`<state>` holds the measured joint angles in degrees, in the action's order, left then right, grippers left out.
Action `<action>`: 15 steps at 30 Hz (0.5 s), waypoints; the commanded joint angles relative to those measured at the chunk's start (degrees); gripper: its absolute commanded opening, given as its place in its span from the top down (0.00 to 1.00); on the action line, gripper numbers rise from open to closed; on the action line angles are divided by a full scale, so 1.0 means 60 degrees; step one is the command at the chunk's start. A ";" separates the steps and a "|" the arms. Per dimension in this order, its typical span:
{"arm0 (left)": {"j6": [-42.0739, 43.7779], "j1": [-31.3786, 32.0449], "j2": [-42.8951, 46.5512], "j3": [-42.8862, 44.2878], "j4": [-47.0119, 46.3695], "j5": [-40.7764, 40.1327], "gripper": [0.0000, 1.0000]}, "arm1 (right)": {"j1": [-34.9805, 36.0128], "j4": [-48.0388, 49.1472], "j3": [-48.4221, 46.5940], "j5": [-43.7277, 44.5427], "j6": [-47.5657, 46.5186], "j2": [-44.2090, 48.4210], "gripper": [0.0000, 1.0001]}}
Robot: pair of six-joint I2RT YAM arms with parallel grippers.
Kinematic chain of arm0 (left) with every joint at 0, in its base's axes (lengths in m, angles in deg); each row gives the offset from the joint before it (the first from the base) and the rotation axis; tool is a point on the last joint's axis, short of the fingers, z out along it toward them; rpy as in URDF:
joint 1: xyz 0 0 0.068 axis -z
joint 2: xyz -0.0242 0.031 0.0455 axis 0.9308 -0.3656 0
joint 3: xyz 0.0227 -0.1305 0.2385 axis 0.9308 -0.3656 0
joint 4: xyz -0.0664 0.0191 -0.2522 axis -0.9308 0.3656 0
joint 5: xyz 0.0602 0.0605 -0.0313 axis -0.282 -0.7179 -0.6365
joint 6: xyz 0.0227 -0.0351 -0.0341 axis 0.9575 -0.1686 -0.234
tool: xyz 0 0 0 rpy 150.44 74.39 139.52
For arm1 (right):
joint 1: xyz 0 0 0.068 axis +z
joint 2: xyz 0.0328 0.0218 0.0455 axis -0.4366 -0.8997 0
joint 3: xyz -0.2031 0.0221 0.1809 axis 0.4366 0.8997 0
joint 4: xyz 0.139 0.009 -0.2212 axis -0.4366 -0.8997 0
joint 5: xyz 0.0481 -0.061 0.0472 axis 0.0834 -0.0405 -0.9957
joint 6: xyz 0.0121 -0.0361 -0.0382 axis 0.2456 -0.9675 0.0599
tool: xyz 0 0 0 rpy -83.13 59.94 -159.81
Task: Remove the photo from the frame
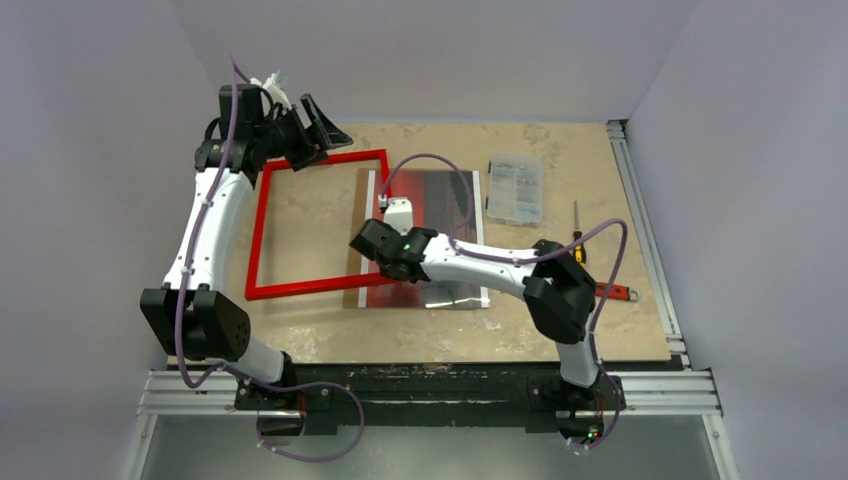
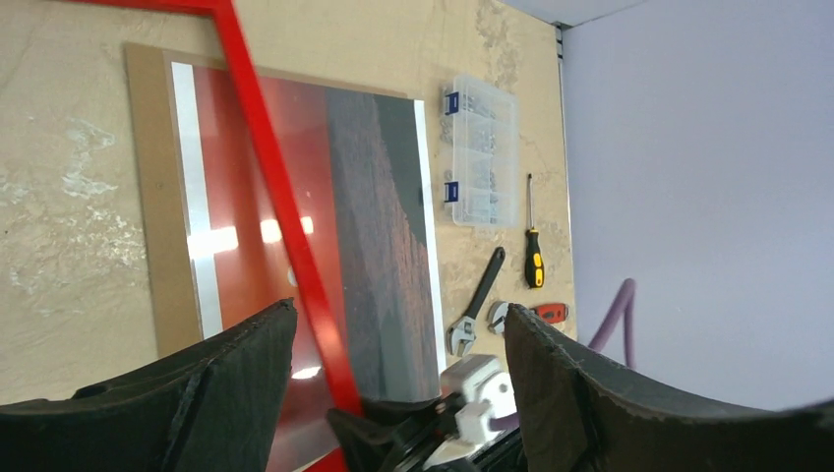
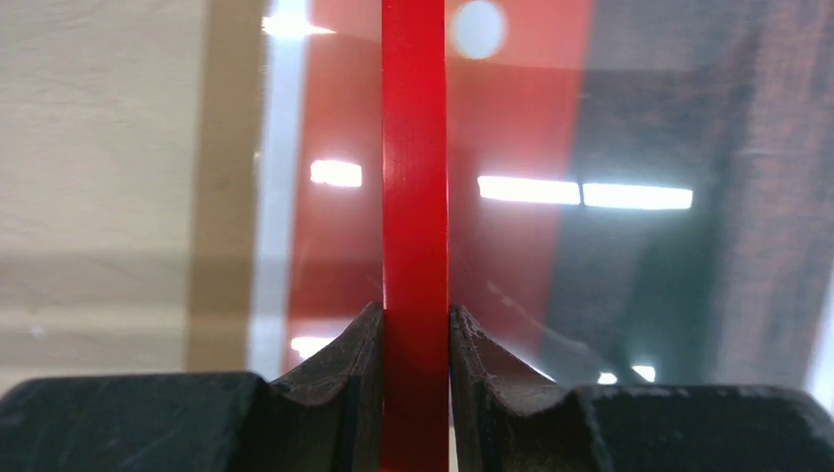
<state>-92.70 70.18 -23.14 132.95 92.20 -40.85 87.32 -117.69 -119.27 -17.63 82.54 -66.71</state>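
Note:
The photo [image 1: 430, 235], a glossy sunset print on a brown board, lies flat on the table. The red frame [image 1: 258, 225] sits shifted to its left, and only the frame's right bar and the right end of its front bar cross the print. My right gripper [image 1: 380, 252] is shut on that right bar, which runs straight up between the fingers in the right wrist view, frame [image 3: 414, 187], gripper [image 3: 414, 320], photo [image 3: 610, 246] beneath. My left gripper [image 1: 312, 128] hangs open over the frame's far bar, holding nothing. In the left wrist view the left gripper [image 2: 398, 313] looks down on the frame bar [image 2: 273, 187] and the photo [image 2: 379, 197].
A clear plastic parts box [image 1: 516, 187] stands right of the photo, with a yellow-handled screwdriver [image 1: 577, 232] and a wrench with a red-handled tool [image 1: 612, 292] nearer the table's right edge. A metal rail [image 1: 640, 215] runs along that edge. Grey walls close in the left, back and right.

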 commanded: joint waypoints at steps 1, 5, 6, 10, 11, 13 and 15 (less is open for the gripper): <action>0.0154 -0.0229 0.0367 0.0127 -0.0171 0.0141 0.26 | 0.0555 0.0927 -0.1565 0.0458 0.1283 -0.0681 1.00; 0.0063 -0.0345 0.0425 0.0124 -0.0237 0.0278 0.26 | 0.0835 0.0978 -0.2351 0.0581 0.2004 -0.1391 1.00; 0.0043 -0.0528 0.0443 0.0124 -0.0250 0.0286 0.26 | 0.0876 0.1127 -0.2486 0.0536 0.2115 -0.1512 1.00; -0.0016 -0.0784 0.0511 0.0100 -0.0288 0.0367 0.26 | 0.0978 0.1189 -0.3172 0.0303 0.2493 -0.2073 1.00; -0.0042 -0.0852 0.0540 0.0095 -0.0314 0.0423 0.26 | 0.0993 0.1231 -0.3330 0.0217 0.2541 -0.2191 1.00; -0.0062 -0.0958 0.0566 0.0083 -0.0343 0.0454 0.26 | 0.1033 0.1331 -0.3570 0.0122 0.2654 -0.2436 1.00; -0.0077 -0.1010 0.0613 0.0079 -0.0354 0.0462 0.26 | 0.1041 0.1496 -0.3758 -0.0060 0.2765 -0.2615 1.00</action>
<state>-92.88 65.09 -22.29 132.95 92.14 -39.61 93.13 -115.00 -136.93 -16.62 93.71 -82.42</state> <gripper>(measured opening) 0.746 0.236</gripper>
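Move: The red frame, its right bar already pinched in the right hand, is bound for the bare table left of the photo. The middle of that patch is roughly 18 cm to this hand's left, 8 cm ahead and 8 cm below. The frame's middle is about 14 cm left and 9 cm ahead at hand height; the photo's is some 7 cm right, 7 cm ahead and 8 cm down. From the left hand, the patch is about 7 cm left, 5 cm back and 29 cm below. The red frame goes left in the right hand's kept pinch, about 11 cm and slowing, off the photo and over the bare table. The right wrist rolls some 10 degrees, its left side rising. The left hand, open and empty, also shifts left, about 3 cm. ##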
